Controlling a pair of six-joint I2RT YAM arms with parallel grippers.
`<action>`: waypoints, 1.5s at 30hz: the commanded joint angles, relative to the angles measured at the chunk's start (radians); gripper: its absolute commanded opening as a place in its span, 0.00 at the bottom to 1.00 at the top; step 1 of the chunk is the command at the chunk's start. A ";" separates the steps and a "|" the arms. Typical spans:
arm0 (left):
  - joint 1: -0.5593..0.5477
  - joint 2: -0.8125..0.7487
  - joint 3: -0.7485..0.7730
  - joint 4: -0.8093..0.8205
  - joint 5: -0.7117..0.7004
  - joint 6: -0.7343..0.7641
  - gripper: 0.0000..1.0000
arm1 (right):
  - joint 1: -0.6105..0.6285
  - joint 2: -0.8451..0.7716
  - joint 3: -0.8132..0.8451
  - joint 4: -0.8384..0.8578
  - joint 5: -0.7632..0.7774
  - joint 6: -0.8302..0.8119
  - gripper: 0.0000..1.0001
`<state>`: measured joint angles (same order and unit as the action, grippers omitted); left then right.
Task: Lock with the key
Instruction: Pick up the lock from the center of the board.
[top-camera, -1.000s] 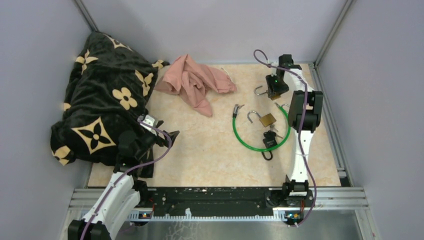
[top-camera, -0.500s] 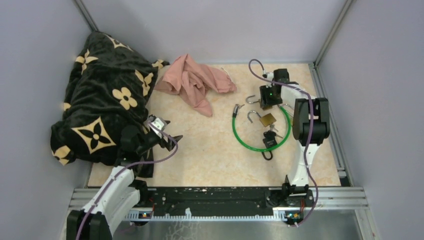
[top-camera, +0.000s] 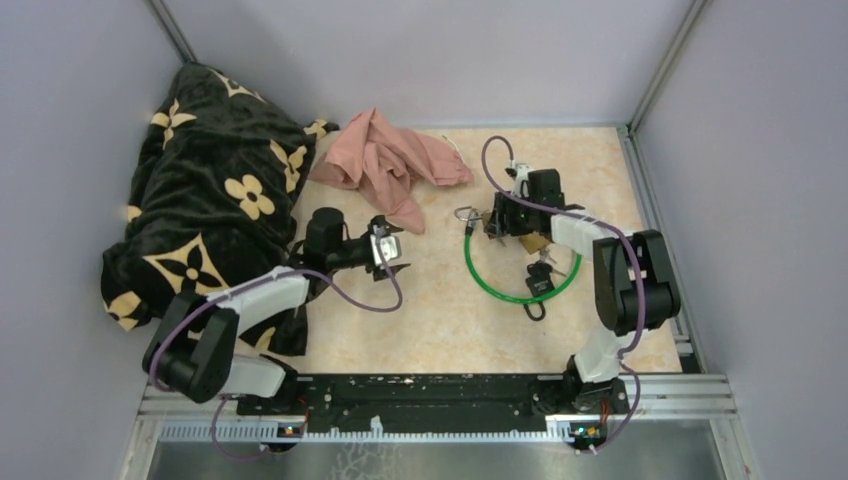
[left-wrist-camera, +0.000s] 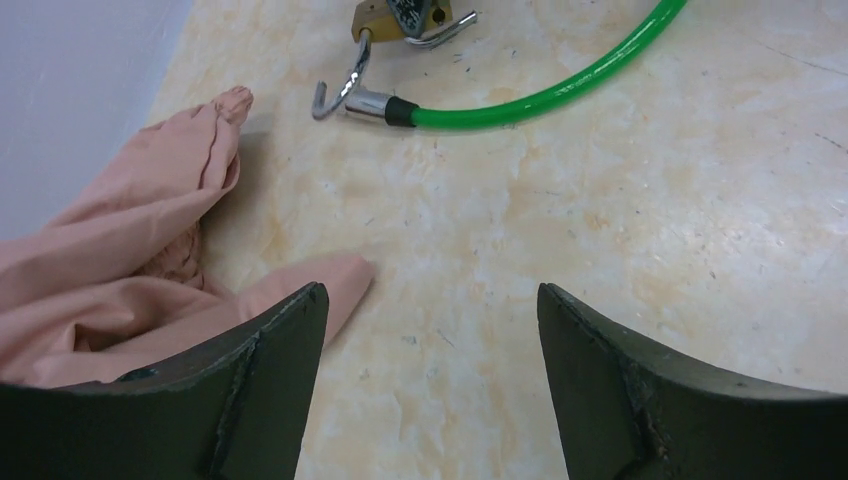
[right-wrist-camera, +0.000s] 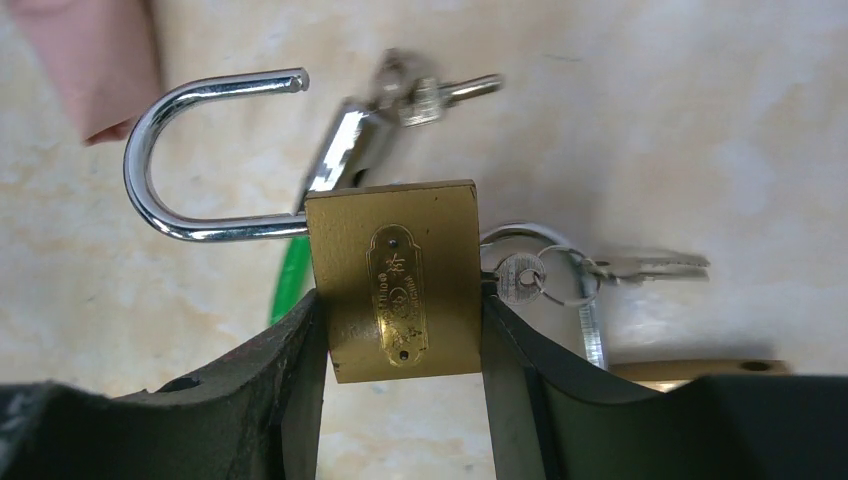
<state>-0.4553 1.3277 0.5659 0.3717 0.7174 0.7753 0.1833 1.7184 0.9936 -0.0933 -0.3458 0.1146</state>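
My right gripper (right-wrist-camera: 400, 300) is shut on the body of a brass padlock (right-wrist-camera: 395, 280). Its steel shackle (right-wrist-camera: 200, 150) stands open, pointing left. A key (right-wrist-camera: 520, 275) sits against the body's bottom face beside my right finger, and a ring with more keys (right-wrist-camera: 640, 265) hangs from it. The green cable (top-camera: 515, 290) lies in a loop. Its metal end (right-wrist-camera: 375, 130) is just behind the padlock. In the top view the right gripper (top-camera: 497, 218) is at the loop's back left. My left gripper (left-wrist-camera: 430, 300) is open and empty over bare table, short of the cable end (left-wrist-camera: 350, 95).
A pink cloth (top-camera: 390, 165) lies at the back, with a corner (left-wrist-camera: 310, 285) by my left finger. A black flowered blanket (top-camera: 210, 190) fills the left side. A second brass padlock (top-camera: 537, 240) lies inside the loop and a black lock with keys (top-camera: 540, 282) across its edge. Walls enclose the table.
The left arm swung from the blanket out to the table's middle, its jaws narrowing a little. The right arm carried the padlock from the back right, leftward to the cable end.
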 joint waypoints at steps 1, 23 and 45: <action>-0.056 0.095 0.084 0.075 -0.049 0.031 0.81 | 0.093 -0.185 -0.060 0.209 -0.082 0.063 0.00; -0.175 0.039 -0.063 0.036 -0.253 0.171 0.50 | 0.410 -0.276 -0.222 0.324 -0.111 0.169 0.00; -0.123 -0.129 -0.047 0.141 -0.096 -0.716 0.00 | 0.438 -0.238 -0.296 0.413 -0.205 0.097 0.63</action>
<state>-0.5980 1.2663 0.4965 0.3737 0.4412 0.3206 0.6003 1.4799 0.7216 0.2230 -0.4503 0.3473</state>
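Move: The brass lock is already in the right fingers, its open shackle pointing left. It is about 22 cm right of the open left gripper, 8 cm ahead and 7 cm lower. So the left gripper is some 22 cm left of the right hand, 8 cm back and 7 cm up. From the right hand, the chrome cable head is about 6 cm left, 2 ahead and 5 below, and a second padlock is 10 cm right, 3 back and 5 below. The left fingers close on the lock's shackle and pinch it while the right fingers keep their grip on the brass body. The right hand first brings the lock about 15 cm left and 12 back, rising a little and turning some 20 degrees counter-clockwise. The left shifts a few centimetres right, then back and down to receive it, and after the pinch rises about 2 cm and rolls roughly 30 degrees. ##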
